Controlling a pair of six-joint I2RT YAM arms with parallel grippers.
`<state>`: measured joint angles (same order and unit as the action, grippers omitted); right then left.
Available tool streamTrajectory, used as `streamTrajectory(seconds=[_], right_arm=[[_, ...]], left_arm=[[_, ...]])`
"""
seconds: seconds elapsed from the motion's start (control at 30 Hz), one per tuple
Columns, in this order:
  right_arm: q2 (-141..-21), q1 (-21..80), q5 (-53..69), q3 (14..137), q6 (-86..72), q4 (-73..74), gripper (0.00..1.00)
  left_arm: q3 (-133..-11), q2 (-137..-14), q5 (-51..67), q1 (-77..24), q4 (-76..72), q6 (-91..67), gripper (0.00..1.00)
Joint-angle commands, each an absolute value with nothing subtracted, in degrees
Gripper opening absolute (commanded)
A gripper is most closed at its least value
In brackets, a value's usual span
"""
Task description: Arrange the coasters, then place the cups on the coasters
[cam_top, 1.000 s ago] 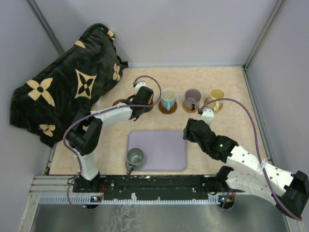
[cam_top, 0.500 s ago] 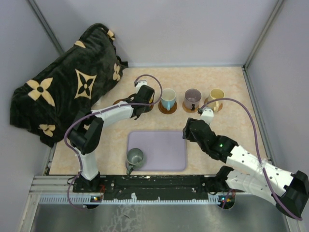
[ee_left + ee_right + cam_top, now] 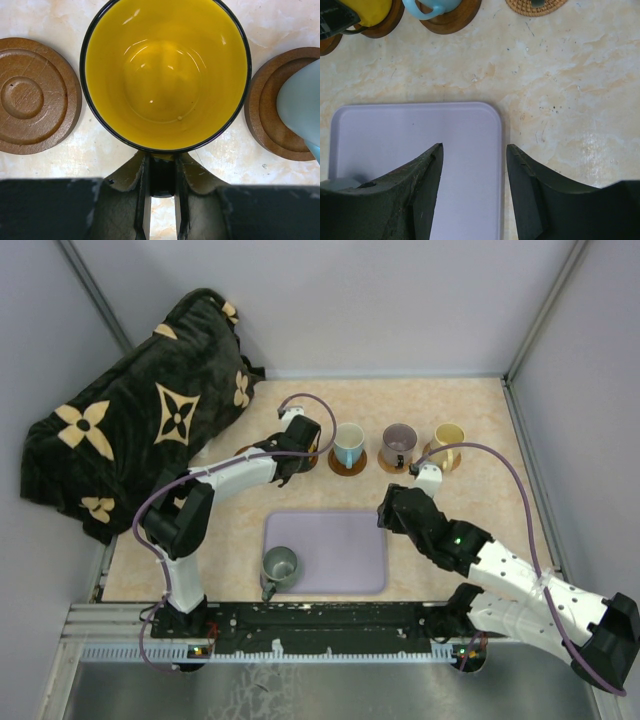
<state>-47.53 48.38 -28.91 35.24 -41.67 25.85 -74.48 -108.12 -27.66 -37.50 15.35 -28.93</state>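
My left gripper [image 3: 300, 443] [image 3: 162, 162] is shut on the handle of the yellow cup [image 3: 165, 75], which is upright between two dark brown coasters. The left coaster [image 3: 32, 95] is bare. The right coaster [image 3: 272, 120] carries the light blue cup [image 3: 302, 107] [image 3: 348, 443]. In the right wrist view the yellow cup [image 3: 362, 10] is over a third brown coaster [image 3: 385, 25]. The purple-grey cup [image 3: 398, 443] and the beige cup [image 3: 447, 438] stand on coasters further right. The grey-green cup [image 3: 280, 565] stands on the lavender tray [image 3: 340, 540]. My right gripper [image 3: 390, 508] [image 3: 474, 150] is open and empty above the tray's right edge.
A black blanket with tan flower patterns [image 3: 130, 430] is heaped at the back left. Grey walls close the back and both sides. The tray [image 3: 410, 150] lies near the front edge, between the two arms. A woven coaster [image 3: 536, 5] shows at the top of the right wrist view.
My left gripper with the yellow cup has stayed in place. The right arm has not moved.
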Motion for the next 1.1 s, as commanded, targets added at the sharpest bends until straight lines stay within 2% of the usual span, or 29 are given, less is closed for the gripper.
streamTrajectory(seconds=[0.0,0.1,0.3,1.07], right_arm=[[-47.6,48.9,-28.8,35.3,-42.3,23.2,0.54],[-47.5,48.9,-28.8,35.3,-42.4,23.4,0.54],[-47.5,48.9,-28.7,35.2,-42.5,23.4,0.54],[-47.8,48.9,-27.7,35.1,-42.9,23.4,0.54]], left_arm=[[-76.9,-107.9,-28.7,-37.3,15.7,-28.8,0.2],[-76.8,-107.8,-28.9,-37.3,15.9,-28.8,0.3],[-76.7,-107.5,-28.9,-37.3,16.3,-28.8,0.45],[-73.3,-104.0,-29.7,-37.3,17.5,-29.7,0.48]])
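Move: The left hand still has the yellow cup by its handle. The cup's middle is about 6 cm straight ahead and 1 cm lower, over its brown coaster, which is about 5 cm below the hand. The empty coaster is level with that one, some 10 cm to its left, and the light blue cup on its coaster some 10 cm to its right. From the right hand, the yellow cup is roughly 20 cm ahead, 17 cm left and 8 cm lower. Staying almost in place at first, the left hand opens its fingers about halfway and lets go of the yellow cup's black handle. It then eases up about 1 cm, with a slight drift to the left, fingertips still on either side of the handle and the wrist unturned. ##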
